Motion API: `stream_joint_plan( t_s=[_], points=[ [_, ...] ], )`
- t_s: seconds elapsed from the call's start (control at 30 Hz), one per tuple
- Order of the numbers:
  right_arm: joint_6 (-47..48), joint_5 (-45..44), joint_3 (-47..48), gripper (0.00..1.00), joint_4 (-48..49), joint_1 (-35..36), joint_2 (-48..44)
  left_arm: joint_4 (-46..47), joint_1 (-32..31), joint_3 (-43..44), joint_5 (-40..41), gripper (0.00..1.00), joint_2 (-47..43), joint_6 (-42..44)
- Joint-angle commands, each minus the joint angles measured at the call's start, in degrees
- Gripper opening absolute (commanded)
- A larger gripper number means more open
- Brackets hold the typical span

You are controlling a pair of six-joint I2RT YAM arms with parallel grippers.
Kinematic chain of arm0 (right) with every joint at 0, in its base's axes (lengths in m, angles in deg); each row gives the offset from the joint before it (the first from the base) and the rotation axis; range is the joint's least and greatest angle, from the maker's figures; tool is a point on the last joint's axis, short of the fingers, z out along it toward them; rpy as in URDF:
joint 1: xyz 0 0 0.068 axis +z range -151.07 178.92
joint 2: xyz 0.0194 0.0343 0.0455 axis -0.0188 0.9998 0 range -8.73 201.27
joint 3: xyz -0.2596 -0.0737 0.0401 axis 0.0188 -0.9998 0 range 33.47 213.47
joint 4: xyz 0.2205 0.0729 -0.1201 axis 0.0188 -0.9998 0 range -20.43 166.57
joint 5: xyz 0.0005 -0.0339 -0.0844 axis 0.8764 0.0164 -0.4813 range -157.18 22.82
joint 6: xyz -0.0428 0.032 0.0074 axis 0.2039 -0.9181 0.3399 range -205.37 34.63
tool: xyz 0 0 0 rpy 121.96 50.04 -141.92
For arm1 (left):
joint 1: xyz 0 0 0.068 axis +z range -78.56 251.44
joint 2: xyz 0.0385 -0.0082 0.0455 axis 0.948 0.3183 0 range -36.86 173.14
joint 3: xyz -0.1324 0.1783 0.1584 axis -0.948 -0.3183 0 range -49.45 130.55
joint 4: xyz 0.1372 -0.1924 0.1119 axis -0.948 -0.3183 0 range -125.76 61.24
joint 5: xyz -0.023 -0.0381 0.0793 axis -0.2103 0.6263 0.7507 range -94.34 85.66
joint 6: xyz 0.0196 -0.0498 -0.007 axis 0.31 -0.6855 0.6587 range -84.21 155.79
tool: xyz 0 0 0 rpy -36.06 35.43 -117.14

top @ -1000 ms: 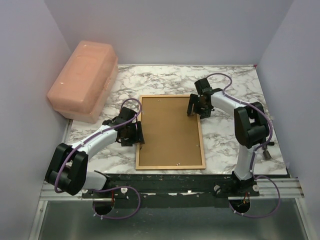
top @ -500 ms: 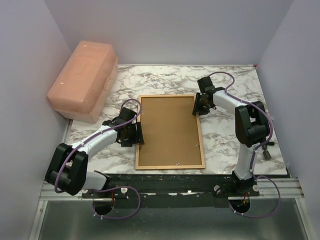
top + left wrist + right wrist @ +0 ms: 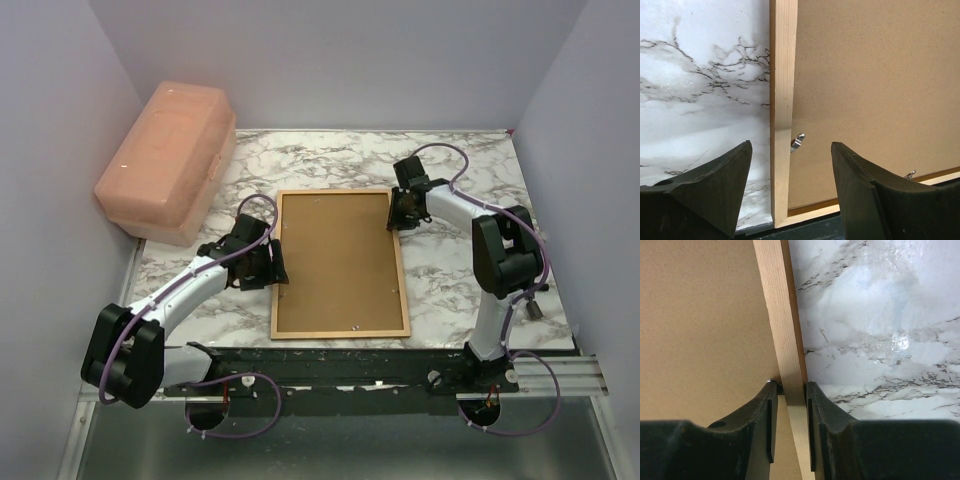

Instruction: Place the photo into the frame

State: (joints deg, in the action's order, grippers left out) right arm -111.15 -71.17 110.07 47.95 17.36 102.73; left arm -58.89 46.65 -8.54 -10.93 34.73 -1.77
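Observation:
The frame (image 3: 403,270) lies face down in the middle of the marble table, its brown backing board (image 3: 340,262) facing up. The photo is not in view. My right gripper (image 3: 398,212) is at the frame's far right side. In the right wrist view it (image 3: 791,385) is shut on the pale wooden rail (image 3: 777,305), one finger on the board side and one on the table side. My left gripper (image 3: 272,262) stands open over the left rail (image 3: 782,75), a finger (image 3: 720,185) on either side without touching. A small metal clip (image 3: 797,142) shows just inside that rail.
A pink plastic box (image 3: 165,160) stands at the back left, close to the left wall. Bare marble (image 3: 330,160) stretches behind the frame and to its right (image 3: 880,315). The table's front edge (image 3: 810,230) runs close to the frame's near rail.
My right gripper closed on the right rail. My left arm rose a little over the left rail, jaws still open.

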Motion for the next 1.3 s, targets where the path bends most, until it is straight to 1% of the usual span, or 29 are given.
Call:
stream_joint_plan(
  t_s=[0.0, 0.13, 0.17, 0.23, 0.27, 0.33, 0.4, 0.47, 0.63, 0.83, 0.97, 1.03, 1.13, 1.27],
  points=[
    [3.3, -7.4, -4.3, 0.00, -2.5, 0.1, -0.9, -2.1, 0.4, 0.7, 2.6, 0.67, -1.3, 0.1],
    [3.4, -7.0, -4.6, 0.01, -3.0, 0.1, -2.1, -3.1, 0.4, 1.0, 4.9, 0.67, -0.6, -0.1],
    [3.2, -5.9, -4.7, 0.08, -2.9, 0.1, -2.7, -3.3, 0.3, 1.1, 5.5, 0.67, -0.3, -0.1],
    [2.5, -2.7, -5.9, 0.40, -1.8, 0.1, -4.8, -3.8, 0.3, 1.2, 6.1, 0.67, 0.5, -0.1],
    [1.9, -0.9, -6.9, 0.54, -1.2, 0.1, -6.1, -4.1, 0.3, 1.3, 6.1, 0.67, 0.9, -0.1],
    [0.6, 2.0, -8.8, 0.70, 0.1, 0.1, -9.0, -3.9, 0.2, 1.1, 6.1, 0.67, 1.6, -0.2],
    [-0.6, 5.3, -10.3, 0.77, 1.0, 0.1, -11.6, -3.7, -0.2, 0.8, 6.1, 0.67, 2.4, -0.2],
    [-1.6, 7.6, -12.1, 0.80, 1.4, 0.1, -13.7, -3.5, -0.9, 0.8, 6.1, 0.66, 3.2, -0.1],
    [-2.9, 11.1, -16.8, 0.81, 2.4, 0.1, -17.3, -3.9, -2.8, 1.1, 8.3, 0.64, 5.0, -0.1],
    [-3.3, 11.7, -20.3, 0.81, 3.4, 0.1, -18.6, -3.7, -5.7, 2.4, 8.7, 0.61, 9.0, 0.5],
    [-3.6, 12.4, -21.3, 0.81, 4.0, 0.1, -18.5, -4.0, -7.4, 3.3, 10.4, 0.56, 11.4, -0.2],
    [-3.6, 12.6, -21.7, 0.81, 4.2, 0.1, -18.6, -4.2, -7.9, 3.6, 11.0, 0.49, 12.4, -0.4],
    [-3.6, 12.5, -22.1, 0.81, 4.2, 0.1, -19.0, -4.3, -8.2, 3.6, 11.2, 0.32, 12.7, -0.7],
    [-3.6, 12.3, -22.8, 0.81, 4.2, 0.1, -19.3, -4.3, -8.3, 3.6, 11.2, 0.14, 12.6, -0.5]
  ],
)
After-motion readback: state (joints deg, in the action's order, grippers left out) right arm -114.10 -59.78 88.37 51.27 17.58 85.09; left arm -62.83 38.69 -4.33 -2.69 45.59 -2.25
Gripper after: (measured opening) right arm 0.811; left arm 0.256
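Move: The left hand hangs open above the frame's left strip; the near left clip lies some 4 cm below, about 2 cm to its right and 1 cm back, with the far left clip about 16 cm beyond that clip and the near-edge clip roughly 10 cm nearer and 18 cm to its right. The right hand pinches the right strip with the far right clip at its left fingertip, 1 cm left and level; its next, the near right clip, is about 16 cm back, 1 cm left and 1 cm lower. The right hand lets go of the right strip and far clip and, opening wide, travels about 10 cm back along that strip towards the near right clip, lifting some 3 cm on the way and sinking again until its open fingers straddle the strip without closing. The left hand swings a little left and then back right as it sinks just over 3 cm, its left side rolling up about 10 degrees, and closes on the left strip, one finger on the outer side and the other against the near left clip, pinching the two together. ##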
